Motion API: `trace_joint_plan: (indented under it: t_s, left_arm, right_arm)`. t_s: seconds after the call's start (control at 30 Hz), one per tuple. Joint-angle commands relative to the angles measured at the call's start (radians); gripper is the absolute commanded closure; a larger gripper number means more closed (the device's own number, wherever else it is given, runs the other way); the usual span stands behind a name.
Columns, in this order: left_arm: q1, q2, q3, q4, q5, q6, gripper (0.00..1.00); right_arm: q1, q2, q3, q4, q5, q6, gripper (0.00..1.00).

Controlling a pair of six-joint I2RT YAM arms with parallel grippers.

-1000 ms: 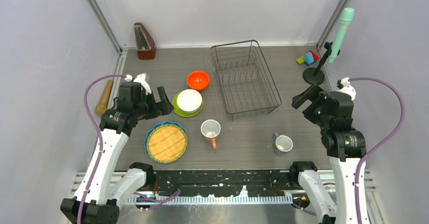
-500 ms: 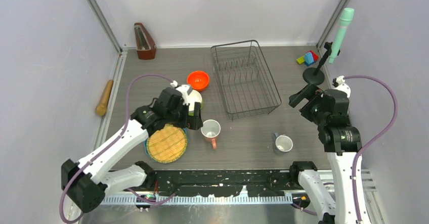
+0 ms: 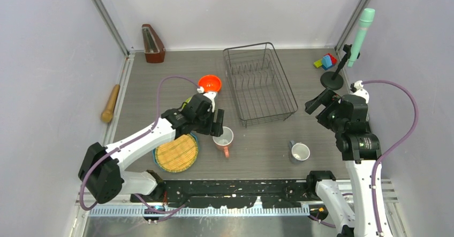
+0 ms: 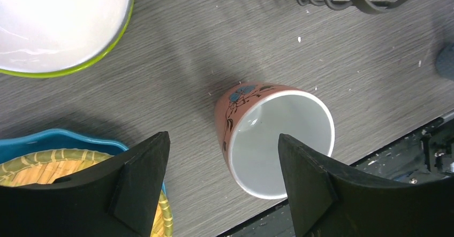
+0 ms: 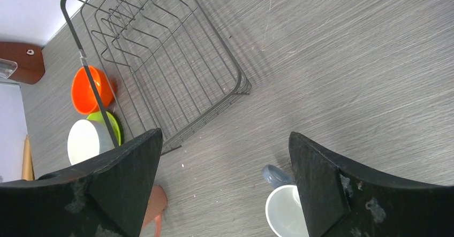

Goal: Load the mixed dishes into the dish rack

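Note:
The dark wire dish rack [image 3: 259,84] stands empty at the back middle. The orange bowl [image 3: 209,83] sits to its left. The white bowl [image 4: 59,17] rests on the lime-green plate [image 4: 107,55]; my left arm mostly hides them in the top view. The blue-rimmed woven plate [image 3: 176,152] lies at the near left. The pink floral mug [image 3: 223,138] stands upright, and my open left gripper [image 4: 222,167] hovers just above it, empty. The grey-blue mug [image 3: 300,152] stands at the near right. My open right gripper [image 3: 318,102] hangs high to the mug's right and is empty.
A wooden rolling pin [image 3: 111,103] lies by the left wall. A brown metronome [image 3: 153,44] stands at the back left. Toy blocks [image 3: 325,61] and a green microphone on a black stand [image 3: 356,39] are at the back right.
My left arm has swung right and forward, from beside the white bowl to above the pink mug. The right arm has shifted only slightly.

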Motion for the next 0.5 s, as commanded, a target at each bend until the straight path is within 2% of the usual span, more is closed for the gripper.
trace_joint_plan:
  t_s: [0.0, 0.17, 0.27, 0.33, 0.37, 0.43, 0.47]
  left_arm:
    - [-0.035, 0.020, -0.005, 0.045, -0.056, -0.013, 0.25]
    - [-0.069, 0.043, -0.019, 0.040, -0.079, -0.010, 0.34]
    - [-0.073, 0.048, -0.057, 0.078, -0.057, -0.014, 0.39]
    - [-0.073, 0.032, -0.089, 0.116, -0.038, -0.026, 0.45]
    - [-0.073, 0.020, -0.105, 0.135, -0.032, -0.027, 0.53]
    - [-0.073, -0.003, -0.121, 0.158, -0.025, -0.023, 0.90]
    - [-0.073, -0.014, -0.120, 0.157, -0.029, -0.018, 0.99]
  right_arm:
    - [0.001, -0.011, 0.002, 0.038, -0.012, 0.006, 0.06]
    - [0.001, -0.011, -0.003, 0.041, -0.018, 0.015, 0.07]
    - [0.002, -0.011, -0.007, 0.041, -0.031, 0.022, 0.07]
    - [0.002, -0.012, -0.008, 0.038, -0.034, 0.022, 0.07]
    - [0.001, -0.012, -0.008, 0.037, -0.034, 0.022, 0.07]
    - [0.002, -0.016, -0.008, 0.034, -0.034, 0.023, 0.07]
    - [0.002, -0.020, -0.009, 0.033, -0.034, 0.025, 0.07]
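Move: The mug stands close under the left hand, its middle about 5 cm to the right, 2 cm back and 8 cm below. The green plate with the white bowl lies about 11 cm ahead and 5 cm to the left of this hand, the pie about 14 cm left and 6 cm back, and the dish rack's middle roughly 22 cm ahead and 21 cm right. From the right hand the mug lies some 34 cm left, 3 cm back and 20 cm below. Pinching begins on the mug's rim at its left side, one left fingertip inside the mug and the other outside. To get there the half-open left hand sinks about 4 cm and draws back 2 cm, narrowing slowly on the way and then snapping most of the way shut at the end, the wrist barely turning. ##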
